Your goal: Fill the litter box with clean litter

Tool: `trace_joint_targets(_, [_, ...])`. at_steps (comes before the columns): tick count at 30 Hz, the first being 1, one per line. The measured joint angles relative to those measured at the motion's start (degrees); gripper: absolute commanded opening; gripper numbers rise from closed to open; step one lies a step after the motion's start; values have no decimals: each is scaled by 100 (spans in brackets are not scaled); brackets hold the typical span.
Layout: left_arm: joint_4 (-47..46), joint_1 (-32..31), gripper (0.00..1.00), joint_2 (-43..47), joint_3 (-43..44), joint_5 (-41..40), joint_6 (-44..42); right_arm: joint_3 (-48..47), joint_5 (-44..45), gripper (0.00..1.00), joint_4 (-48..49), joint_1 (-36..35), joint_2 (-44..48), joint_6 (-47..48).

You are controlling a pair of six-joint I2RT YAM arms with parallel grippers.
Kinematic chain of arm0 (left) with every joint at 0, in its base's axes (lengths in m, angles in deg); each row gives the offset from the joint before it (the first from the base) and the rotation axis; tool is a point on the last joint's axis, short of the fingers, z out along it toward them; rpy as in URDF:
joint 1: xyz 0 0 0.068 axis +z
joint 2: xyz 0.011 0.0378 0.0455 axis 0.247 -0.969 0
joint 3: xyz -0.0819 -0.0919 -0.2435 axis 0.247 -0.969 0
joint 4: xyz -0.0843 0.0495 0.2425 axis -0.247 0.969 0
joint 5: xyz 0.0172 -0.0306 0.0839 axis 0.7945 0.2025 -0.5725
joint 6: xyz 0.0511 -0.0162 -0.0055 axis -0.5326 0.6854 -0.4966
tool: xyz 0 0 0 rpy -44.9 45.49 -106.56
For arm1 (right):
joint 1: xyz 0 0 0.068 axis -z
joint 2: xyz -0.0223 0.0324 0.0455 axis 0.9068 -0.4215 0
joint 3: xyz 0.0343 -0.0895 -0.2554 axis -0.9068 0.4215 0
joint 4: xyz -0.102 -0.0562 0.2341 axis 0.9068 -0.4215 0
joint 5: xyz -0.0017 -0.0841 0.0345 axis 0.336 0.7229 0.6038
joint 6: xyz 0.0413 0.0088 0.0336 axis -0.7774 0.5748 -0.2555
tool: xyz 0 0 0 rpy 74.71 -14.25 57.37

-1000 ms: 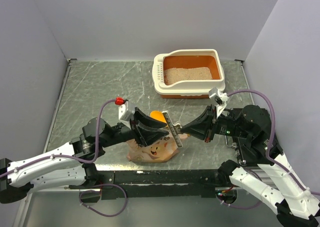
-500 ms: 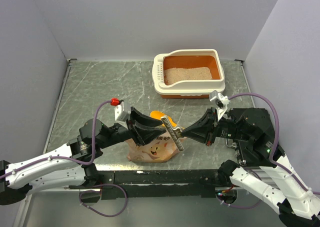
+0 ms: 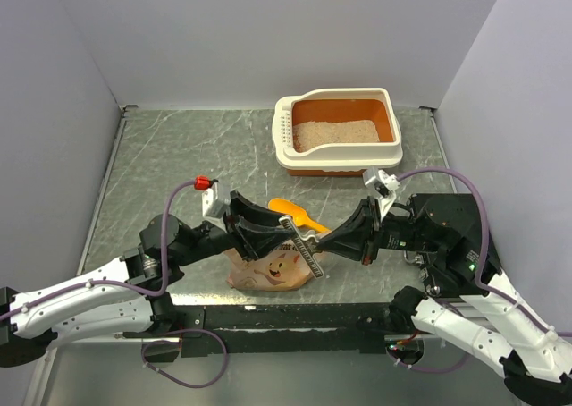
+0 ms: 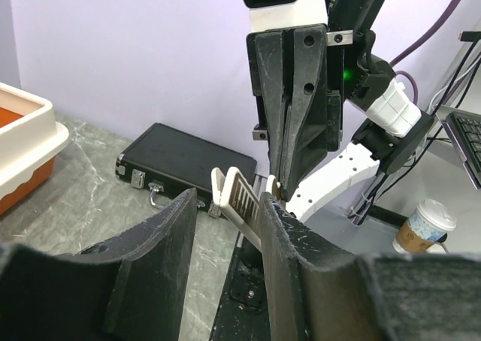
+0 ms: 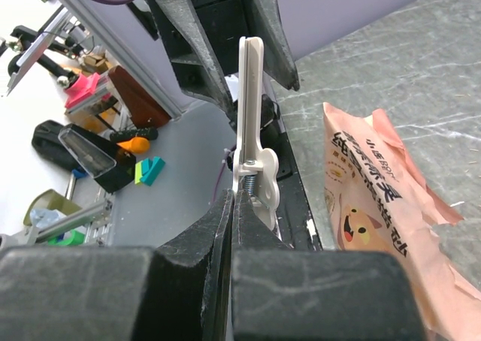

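Note:
The cream-white litter box (image 3: 335, 162) stands at the back right of the table, its orange inside holding pale beige clean litter (image 3: 335, 134); its corner (image 4: 22, 142) also shows in the left wrist view. My right gripper (image 3: 323, 239) (image 5: 234, 198) is shut on the end of a white bag clip (image 3: 299, 234) (image 5: 250, 108) (image 4: 240, 202). The clip reaches between the fingers of my open left gripper (image 3: 273, 232) (image 4: 229, 206) and lies against one finger (image 4: 289, 266), with a gap to the other. Both grippers hover over the pink-tan bag (image 3: 273, 269) (image 5: 383, 206).
A yellow-orange scoop (image 3: 298, 214) lies on the table just behind the bag. A flat black case lies on the table at its right side, and off the table edge is a paper cup (image 4: 421, 224). Grey walls close in the left, back and right sides.
My right gripper has carried the clip a little to the left, deeper between the left fingers. The left gripper has drawn back slightly, and more of the scoop shows.

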Motion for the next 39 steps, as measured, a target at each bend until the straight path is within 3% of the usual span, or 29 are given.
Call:
trace_joint_targets(4, [-33,2,15,0,-13,31,24,4,92,0,50,-109,-22,-7])
trace_joint_targets(9, [-175,-11,2,42,-13,177,55,13,238,0,116,-177,-85,50])
trace_joint_targets(10, [-175,-11,1,61,-13,184,57,13,254,4,140,-192,-107,68])
trace_joint_targets(11, [-170,-11,1,74,-13,188,57,13,256,9,149,-199,-122,76])
trace_joint_targets(12, [-157,-11,1,92,-13,195,57,13,254,24,155,-208,-144,92])
trace_joint_targets(15, [-92,-11,1,138,-13,195,15,13,234,48,153,-225,-205,81])
trace_joint_targets(18, [59,-7,1,179,-13,144,-55,7,199,59,42,-264,-236,144])
trace_joint_targets(29, [671,-4,1,407,-9,63,-129,-197,442,66,-542,-267,-72,870])
trace_joint_targets(39, [892,-4,1,398,68,485,-120,-262,216,76,-472,-269,-402,1154])
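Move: The white clip, still pinched by its handle in the right fingers, stands about 3 cm to the left hand's right, 1 cm back and 2 cm lower, its long bar reaching between the half-open left fingers. From the right hand its middle is some 3 cm left and 1 cm back, 1 cm lower. The litter bag stands about 7 cm ahead of the left hand, 3 cm to its left and 27 cm down; the orange scoop lies roughly 20 cm ahead, 6 cm right, 35 cm down. The left fingers close onto the clip's bar and pinch it while the right fingers still hold the handle; then the right fingers spread wide and let go, that hand sinking about 1.5 cm and edging forward, tipping slightly down. The left keeps its grip, easing back some 2 cm and slightly left and down, carrying the clip. ##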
